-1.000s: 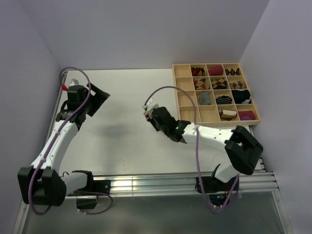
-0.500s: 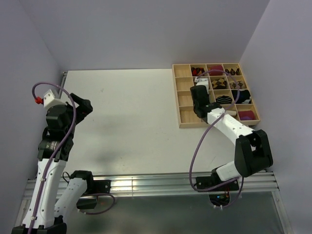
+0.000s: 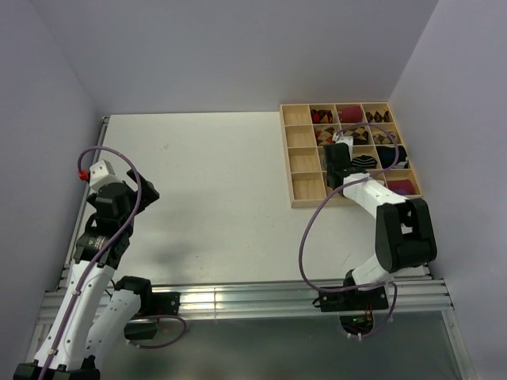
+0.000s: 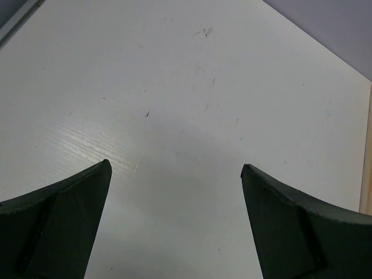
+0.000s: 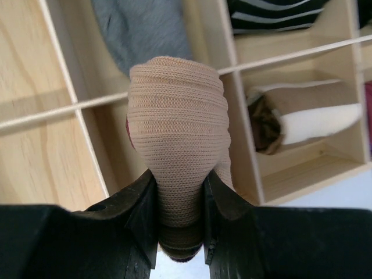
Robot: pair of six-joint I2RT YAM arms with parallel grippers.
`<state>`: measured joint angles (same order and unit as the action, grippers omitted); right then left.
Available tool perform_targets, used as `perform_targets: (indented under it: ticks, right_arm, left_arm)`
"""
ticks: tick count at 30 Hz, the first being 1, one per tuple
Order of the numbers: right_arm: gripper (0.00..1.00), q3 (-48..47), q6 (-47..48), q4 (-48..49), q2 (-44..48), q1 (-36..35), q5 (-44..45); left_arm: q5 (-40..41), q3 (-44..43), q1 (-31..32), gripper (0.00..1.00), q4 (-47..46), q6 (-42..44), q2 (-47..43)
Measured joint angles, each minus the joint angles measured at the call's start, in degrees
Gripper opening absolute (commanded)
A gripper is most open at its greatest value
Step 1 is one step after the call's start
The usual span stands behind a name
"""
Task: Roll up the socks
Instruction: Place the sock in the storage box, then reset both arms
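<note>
My right gripper (image 5: 179, 174) is shut on a rolled beige sock (image 5: 177, 128), squeezing its lower half, with a dark-red bit at the bottom end. It holds the sock above the wooden compartment tray (image 5: 58, 110), over the divider between a lower cell and the cell with the grey sock (image 5: 142, 29). From above, the right gripper (image 3: 339, 162) hangs over the tray's second column from the left. My left gripper (image 4: 176, 168) is open and empty over bare white table, far left (image 3: 131, 196).
A black-and-white striped bundle (image 5: 279, 11) and a brown-and-white bundle (image 5: 302, 119) fill cells to the right of the held sock. Argyle (image 3: 356, 134), magenta (image 3: 349, 115) and dark bundles sit in further cells. The left column of cells (image 3: 305, 162) holds nothing. Walls stand close on both sides.
The right arm carried the beige sock from the table's middle to over the tray. The left arm drew back toward the near left and its jaws widened.
</note>
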<state>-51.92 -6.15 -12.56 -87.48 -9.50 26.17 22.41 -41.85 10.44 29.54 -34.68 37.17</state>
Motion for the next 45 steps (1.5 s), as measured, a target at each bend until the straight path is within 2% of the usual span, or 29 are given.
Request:
perform_targets:
  ticks: [11,12,14,15,17,21,23,32,35,41,45]
  right_arm:
    - [0.02,2.4,0.39,2.97,-5.62,0.94,-7.72]
    - [0.11,2.56,0.24,3.26,-5.57,1.16,-8.02]
    - [0.2,2.58,0.2,3.52,-5.57,1.49,-8.61]
    - [0.33,2.58,0.04,3.52,-5.57,1.7,-9.03]
    - [0.47,2.56,-0.33,3.52,-5.57,2.34,-10.14]
    - [0.64,2.49,-0.85,2.84,-4.83,3.72,-11.85]
    - [0.68,2.49,-1.44,1.73,-3.56,4.13,-12.57]
    - [0.78,0.35,-4.79,-6.14,12.68,3.96,-14.91]
    - [0.81,-3.3,-6.03,-9.03,20.68,3.96,-14.05]
    - [1.0,-13.57,-6.84,-12.81,37.7,3.98,-9.46]
    - [1.0,-16.92,-6.38,-14.25,48.37,3.98,-6.08]
  left_arm:
    - [2.6,0.87,1.84,1.0,-0.2,0.59,-0.96]
    - [2.8,0.94,1.88,0.99,-0.17,0.59,-1.09]
    - [3.02,1.03,1.92,1.0,-0.2,0.59,-1.25]
    - [3.04,1.03,1.92,0.99,-0.2,0.59,-1.29]
    - [3.13,1.03,1.92,1.0,-0.2,0.59,-1.36]
    - [3.32,1.03,1.92,0.99,-0.2,0.57,-1.36]
    - [3.37,1.03,1.92,0.99,-0.17,0.57,-1.44]
    - [3.37,-0.74,1.92,0.99,1.55,0.37,-3.32]
    - [3.37,-5.35,1.92,1.0,3.78,0.55,-3.89]
    - [4.17,-19.85,1.97,0.99,8.15,2.14,-4.28]
    - [4.46,-27.21,2.03,1.0,9.38,4.04,-6.4]
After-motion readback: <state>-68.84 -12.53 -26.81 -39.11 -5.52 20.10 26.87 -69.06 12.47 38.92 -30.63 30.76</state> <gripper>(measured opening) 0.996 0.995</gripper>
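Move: The right gripper already holds the rolled tan sock over its empty cell, second from the left in the box's front row. The cell's middle lies about 6 cm below, 1 cm ahead and 1 cm left. The grey sock's cell is some 8 cm beyond it, the tan-and-white roll about 9 cm to its right, and the striped black sock diagonally past both. From the left hand, the cell is roughly 60 cm right, 12 cm ahead and 20 cm below. Lower the right gripper about 5 cm, easing slightly left, to set the held sock into the front-row cell; pause, then open the fingers wide to let go. Lift away fast, nearly 40 cm, drawing back towards the base late in the climb while the fingers tip up some 50 degrees. Raise the empty, open left hand too, up and a little back. ##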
